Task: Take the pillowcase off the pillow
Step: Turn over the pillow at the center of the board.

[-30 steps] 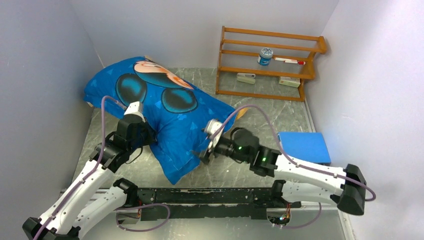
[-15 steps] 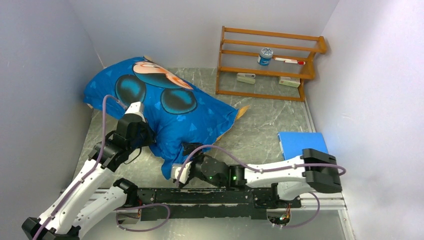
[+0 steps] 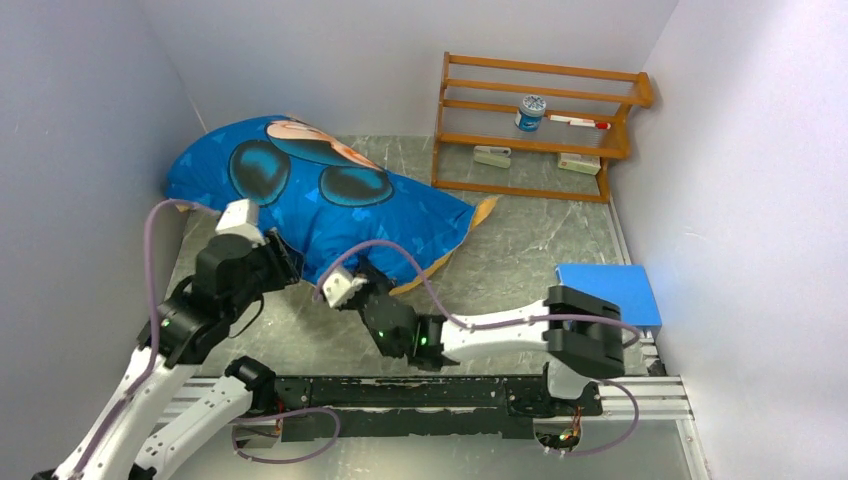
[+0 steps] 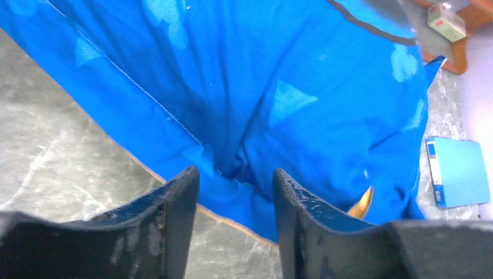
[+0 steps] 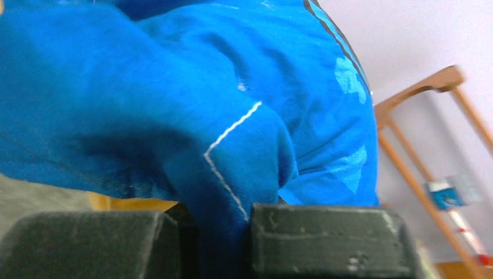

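Note:
The blue pillowcase [image 3: 310, 190] with its cartoon print lies bulging at the back left, an orange strip of its underside [image 3: 482, 213] showing along the lower right edge. The pillow is hidden inside it. My right gripper [image 3: 360, 272] is at the near edge of the case. In the right wrist view that gripper [image 5: 215, 232] is shut on a fold of blue pillowcase [image 5: 174, 87]. My left gripper [image 3: 283, 262] stands at the lower left edge. Its jaws [image 4: 235, 174] are open, with a pinched crease of pillowcase [image 4: 279, 75] just beyond the fingertips.
A wooden rack [image 3: 540, 125] at the back right holds a small jar [image 3: 531, 112] and a few flat items. A flat blue pad [image 3: 608, 293] lies at the right. A grey wall [image 3: 90, 150] runs close along the left of the pillowcase.
My right arm shifted and turned at the pillowcase's near edge and shut on the fabric. My left gripper opened, let go and drew back left. The near corner has pulled back.

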`<state>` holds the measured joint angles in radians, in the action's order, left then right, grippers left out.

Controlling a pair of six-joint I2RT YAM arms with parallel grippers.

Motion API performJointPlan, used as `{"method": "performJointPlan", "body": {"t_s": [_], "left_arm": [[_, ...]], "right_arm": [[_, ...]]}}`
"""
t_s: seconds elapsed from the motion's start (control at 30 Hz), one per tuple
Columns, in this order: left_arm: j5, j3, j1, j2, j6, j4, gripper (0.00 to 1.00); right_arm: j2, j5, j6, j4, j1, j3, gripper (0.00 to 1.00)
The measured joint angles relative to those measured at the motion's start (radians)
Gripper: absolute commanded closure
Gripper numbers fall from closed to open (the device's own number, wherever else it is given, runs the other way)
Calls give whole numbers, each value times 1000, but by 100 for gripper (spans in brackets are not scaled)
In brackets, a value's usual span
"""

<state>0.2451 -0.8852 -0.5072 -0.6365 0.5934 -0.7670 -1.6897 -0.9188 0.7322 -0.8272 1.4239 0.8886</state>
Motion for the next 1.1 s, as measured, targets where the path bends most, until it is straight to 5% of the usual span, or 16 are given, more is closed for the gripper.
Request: {"method": "performJointPlan", "body": {"t_s": [0.17,0.3,0.6,0.9,1.0,1.1], "left_arm": [[80,-84,-4,90,13,-68,12],[151,-127,-5,119,37,-115,5],[287,-182,-5,240,104,-196,5],[346,-219,-5,279,129,-241,3],[351,-227,-5,293,124,-240,3],[335,-222,-5,292,108,-231,3]], "right_arm": [[134,158,-401,446,-84,141,100],[190,264,-594,651,-124,179,100],[307,719,-853,887,-208,256,100],[528,809,-1050,943,-243,280,100],[555,857,-1226,968,-436,243,100],[592,980,-1416,906,-781,62,100]]}}
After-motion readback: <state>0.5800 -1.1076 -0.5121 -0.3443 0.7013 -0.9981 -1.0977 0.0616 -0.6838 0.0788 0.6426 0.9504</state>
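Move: The right hand already grips a fold of the pillow's near edge; the pillow's middle lies about 18 cm ahead of it, 10 cm to its left and 9 cm lower. The pillow's right corner is some 24 cm to the right and 17 cm ahead of that hand, and the wooden rack about 38 cm ahead and 35 cm to the right. From the left hand, the pillow's middle is roughly 18 cm ahead, 3 cm right and 10 cm below. Keep the right fingers shut on the cloth, draw it back about 6 cm and up some 12, then whip it fast forward and right towards the rack, sinking again, while the wrist rolls left side up and tips down, some 80 degrees in all. Meanwhile open the left fingers wide and pull that hand left, up and back, clear of the pillow. ##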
